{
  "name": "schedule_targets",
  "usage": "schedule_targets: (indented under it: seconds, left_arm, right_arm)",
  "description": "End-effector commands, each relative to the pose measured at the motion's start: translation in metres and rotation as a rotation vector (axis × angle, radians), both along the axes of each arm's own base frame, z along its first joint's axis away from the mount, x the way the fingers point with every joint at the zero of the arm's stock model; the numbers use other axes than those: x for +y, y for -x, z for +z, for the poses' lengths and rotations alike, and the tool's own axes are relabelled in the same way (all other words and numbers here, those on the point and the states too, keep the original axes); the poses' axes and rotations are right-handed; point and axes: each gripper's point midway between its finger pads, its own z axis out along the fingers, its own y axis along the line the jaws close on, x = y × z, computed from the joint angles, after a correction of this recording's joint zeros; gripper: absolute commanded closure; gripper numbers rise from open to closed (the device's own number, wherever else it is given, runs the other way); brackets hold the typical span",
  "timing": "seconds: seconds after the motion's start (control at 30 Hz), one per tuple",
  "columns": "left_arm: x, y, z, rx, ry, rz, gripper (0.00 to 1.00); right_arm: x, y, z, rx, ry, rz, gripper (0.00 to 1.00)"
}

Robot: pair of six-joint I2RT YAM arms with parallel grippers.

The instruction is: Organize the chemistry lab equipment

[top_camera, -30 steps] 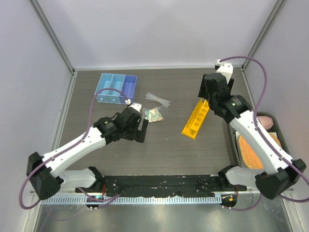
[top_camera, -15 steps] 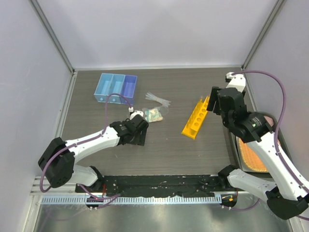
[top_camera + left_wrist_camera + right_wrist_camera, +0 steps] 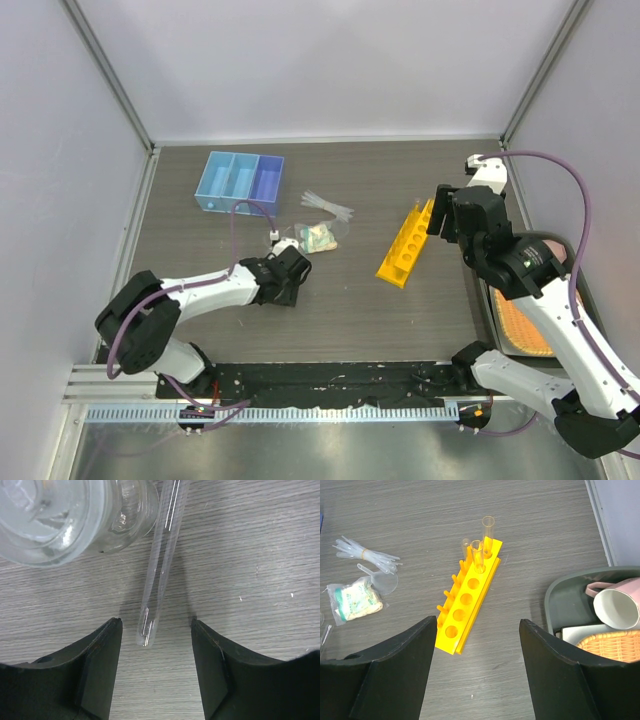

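My left gripper point(image 3: 156, 624) is low over the table and open. The rounded end of a clear test tube point(image 3: 159, 575) lies on the wood between its fingertips, touching neither. A small glass beaker point(image 3: 60, 515) stands just left of the tube. My right gripper point(image 3: 477, 622) hangs open and empty high to the right of the far end of the yellow rack point(image 3: 466, 600), which holds three upright tubes point(image 3: 487, 532) at its far end. A bundle of droppers point(image 3: 365, 554), a clear funnel point(image 3: 385, 582) and a packet point(image 3: 355, 599) lie left of the rack. From above, the left gripper point(image 3: 289, 268) sits below the packet point(image 3: 318, 237).
A blue divided tray point(image 3: 240, 182) stands at the back left. A grey bin point(image 3: 566, 600) at the right edge holds a pink cup point(image 3: 620, 605) and an orange woven mat point(image 3: 612, 647). Side walls enclose the table.
My left arm has stretched low along the table and its jaws have narrowed around the tube's end. The right arm drew back to the right of the rack, then held still.
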Motion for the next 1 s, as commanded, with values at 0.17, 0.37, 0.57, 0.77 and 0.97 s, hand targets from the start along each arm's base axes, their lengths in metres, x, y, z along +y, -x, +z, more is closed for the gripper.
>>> schedule_targets:
  seconds: [0.17,0.37,0.57,0.77,0.97]
  left_arm:
    - [-0.007,-0.013,-0.004,-0.039,0.015,0.019,0.41]
    - [-0.008,-0.010,-0.010,-0.011,0.014,0.026,0.54]
    - [-0.008,-0.003,-0.017,0.010,0.037,0.037,0.64]
    - [-0.009,0.004,-0.023,0.032,0.061,0.038,0.71]
    - [-0.018,0.017,-0.017,0.068,0.134,-0.001,0.82]
  right_arm:
    - [0.001,0.002,0.006,-0.022,-0.011,0.014,0.27]
    - [0.002,0.004,0.008,-0.025,-0.024,0.017,0.28]
    - [0.002,0.005,0.008,-0.025,-0.033,0.018,0.28]
    - [0.005,0.006,0.008,-0.012,-0.043,0.030,0.28]
    - [-0.001,0.016,0.011,0.017,-0.027,0.022,0.28]
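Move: Under the left fingers lies the glass tube, its near end already between the open tips, its middle about 7 cm ahead of the hand point and 1 cm below. The glass flask stands some 8 cm ahead and 4 cm to the left of that hand; the small bag is roughly 13 cm ahead and 6 cm to its right. From the waiting right hand the tube is about 34 cm left, 3 cm ahead and 29 cm down. Sideways to the right, about 2 cm, with roughly 1 cm forward early on and only a slight sinking, the left hand slides away from the glass flask low over the table. Meanwhile the fingers close from over half open until the tips pinch the tube just short of its near end; the hand tips slightly, left side down. ##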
